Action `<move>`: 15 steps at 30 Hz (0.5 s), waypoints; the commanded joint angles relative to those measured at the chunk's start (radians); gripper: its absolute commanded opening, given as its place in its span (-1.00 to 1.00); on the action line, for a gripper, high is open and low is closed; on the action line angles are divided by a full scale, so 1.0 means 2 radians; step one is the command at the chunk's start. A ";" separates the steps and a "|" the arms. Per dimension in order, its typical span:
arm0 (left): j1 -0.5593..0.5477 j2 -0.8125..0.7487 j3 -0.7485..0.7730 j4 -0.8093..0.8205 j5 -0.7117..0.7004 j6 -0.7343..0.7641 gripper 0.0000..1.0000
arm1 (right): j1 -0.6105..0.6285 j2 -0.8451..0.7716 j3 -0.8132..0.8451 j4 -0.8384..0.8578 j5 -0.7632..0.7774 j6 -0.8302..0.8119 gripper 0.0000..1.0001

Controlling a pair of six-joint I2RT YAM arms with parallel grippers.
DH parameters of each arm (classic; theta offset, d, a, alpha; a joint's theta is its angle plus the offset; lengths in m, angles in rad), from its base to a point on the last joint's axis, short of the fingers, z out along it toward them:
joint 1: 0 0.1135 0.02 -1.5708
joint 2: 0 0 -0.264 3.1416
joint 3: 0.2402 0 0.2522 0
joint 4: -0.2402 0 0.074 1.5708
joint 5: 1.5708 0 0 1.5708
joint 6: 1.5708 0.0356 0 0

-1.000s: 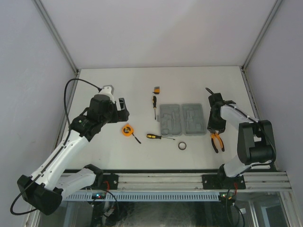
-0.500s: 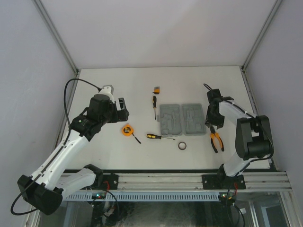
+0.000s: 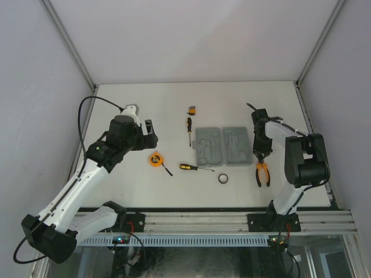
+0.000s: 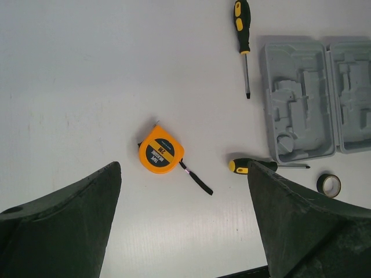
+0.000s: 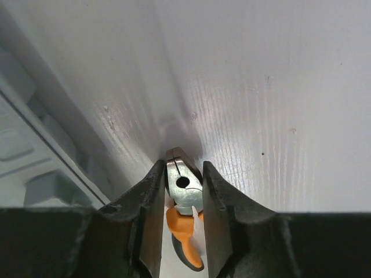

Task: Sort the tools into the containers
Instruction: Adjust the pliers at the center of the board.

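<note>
The grey tool case [image 3: 208, 146] [image 4: 295, 98] lies open at mid-table, its recesses bare. My right gripper [image 3: 259, 156] [image 5: 183, 166] points down just right of the case, shut on the metal head of the orange-handled pliers [image 3: 262, 174] [image 5: 184, 194], whose handles rest on the table. Left of the case lie two screwdrivers [image 3: 188, 128] [image 3: 191, 167], the orange tape measure [image 3: 155, 159] [image 4: 160, 152] and a tiny orange-black block [image 3: 191, 109], and in front of the case a small black ring. My left gripper [image 3: 152, 132] [image 4: 184, 168] hovers open above the tape measure, holding nothing.
The case's right wall [image 5: 40, 150] runs close beside my right fingers. Grey enclosure walls border the white table on the left, back and right. A rail [image 3: 220, 223] with the arm bases runs along the near edge.
My right jaws have narrowed onto the pliers' head and the wrist has turned. The pliers' handles have swung from slanting right to pointing straight toward the near edge. The left arm is unmoved.
</note>
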 commanded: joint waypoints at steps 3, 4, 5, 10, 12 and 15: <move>0.005 -0.004 -0.012 0.019 0.011 0.005 0.85 | -0.009 -0.011 0.020 0.020 0.036 -0.005 -0.64; 0.007 -0.004 -0.012 0.020 0.015 0.004 0.85 | -0.010 -0.010 0.028 0.021 0.041 -0.007 -0.65; 0.008 -0.003 -0.011 0.023 0.019 0.002 0.85 | -0.010 -0.008 0.036 0.022 0.051 -0.010 -0.65; 0.013 -0.012 0.009 0.045 0.058 -0.018 0.88 | -0.019 0.013 0.078 0.033 0.056 -0.022 -0.65; 0.013 -0.019 0.023 0.062 0.069 -0.032 0.90 | -0.024 0.023 0.097 0.037 0.052 -0.026 -0.60; 0.013 -0.024 0.057 0.080 0.086 -0.051 0.92 | -0.033 0.036 0.113 0.043 0.042 -0.031 -0.49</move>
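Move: The right hand already holds the pliers near the jaws and joint, their middle about 5 cm back from it and roughly 1 cm lower, with the handles towards the base. The case's near half is centred some 10 cm to this hand's left and 5 cm ahead; the black tape roll is about 16 cm left and 8 cm back. From the left hand, the pliers lie about 46 cm right, 4 cm back and 19 cm below. Forward along the right side of the open case goes the right hand, about 6 cm after a slow start, rising nearly 3 cm and drifting some 2 cm to its right. Its fingers keep their grip on the pliers while their tips swing forward by under 10 degrees. Late on, the empty, open left hand starts up and to its right by about 2 cm. ##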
